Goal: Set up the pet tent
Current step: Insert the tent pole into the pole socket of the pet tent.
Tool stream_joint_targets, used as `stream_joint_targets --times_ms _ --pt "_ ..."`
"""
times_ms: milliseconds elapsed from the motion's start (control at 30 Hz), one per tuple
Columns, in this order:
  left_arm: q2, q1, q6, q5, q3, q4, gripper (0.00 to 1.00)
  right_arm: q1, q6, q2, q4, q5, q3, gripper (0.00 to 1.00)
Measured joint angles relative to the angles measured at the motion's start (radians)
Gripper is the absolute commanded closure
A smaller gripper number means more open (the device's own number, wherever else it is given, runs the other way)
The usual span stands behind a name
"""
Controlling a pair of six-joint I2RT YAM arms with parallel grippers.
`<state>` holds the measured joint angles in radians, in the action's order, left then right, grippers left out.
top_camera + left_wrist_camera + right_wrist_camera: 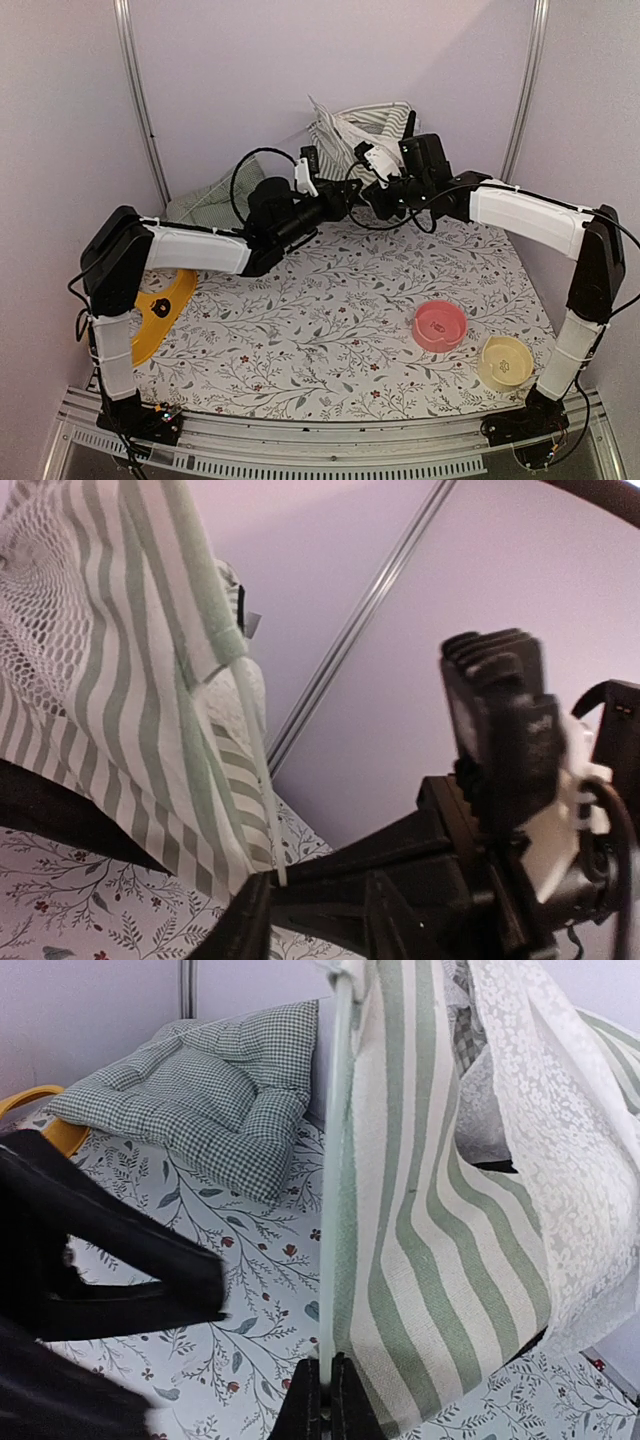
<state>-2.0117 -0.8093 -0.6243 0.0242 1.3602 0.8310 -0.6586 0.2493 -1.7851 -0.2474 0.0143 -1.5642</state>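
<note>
The pet tent (352,125) is a slumped heap of green-and-white striped fabric and white mesh at the back of the table. One of its thin pale poles (328,1260) runs down the edge of a striped panel (430,1240). My right gripper (326,1392) is shut on the lower end of that pole. In the left wrist view the same pole (258,780) ends at the right gripper's black fingers (350,865). My left gripper (205,1300) stands open just left of the pole, not touching it. Both grippers meet in front of the tent, left gripper (345,198) and right gripper (367,192).
A green checked cushion (205,205) lies at the back left, also seen as cushion (200,1090). A yellow curved bowl stand sits at the left edge. A pink bowl (440,325) and a pale yellow bowl (505,360) stand front right. Walls close in behind.
</note>
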Motion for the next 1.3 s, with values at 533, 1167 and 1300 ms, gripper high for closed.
stream_joint_targets --times_ms 533,1167,1300 --pt "0.491 0.076 0.03 0.069 -0.306 -0.209 0.47 0.065 0.052 0.149 0.127 0.024 0.162 1.0" --pt "0.567 0.59 0.352 -0.066 -0.161 -0.987 0.33 0.142 0.153 0.4 0.43 -0.034 0.603 1.0" --pt "0.461 0.611 0.426 -0.047 -0.107 -1.001 0.32 0.142 0.156 0.452 0.588 -0.039 0.777 1.0"
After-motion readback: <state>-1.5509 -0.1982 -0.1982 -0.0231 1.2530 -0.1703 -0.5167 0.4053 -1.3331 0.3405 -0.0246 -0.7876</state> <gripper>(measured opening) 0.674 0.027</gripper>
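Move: The left hand, just loosened at the tent pole, has the checked cushion some 33 cm to its left, 17 cm farther out and 25 cm below; the striped tent hangs about 13 cm ahead and slightly above. The right hand still pinches the tent pole's lower end, with the tent some 15 cm straight ahead and 5 cm up. The pink bowl lies 21 cm back, 17 cm right and 25 cm below it. Opening wider, the left hand arcs 35 cm left towards the cushion; the right draws its held pole 11 cm right. ##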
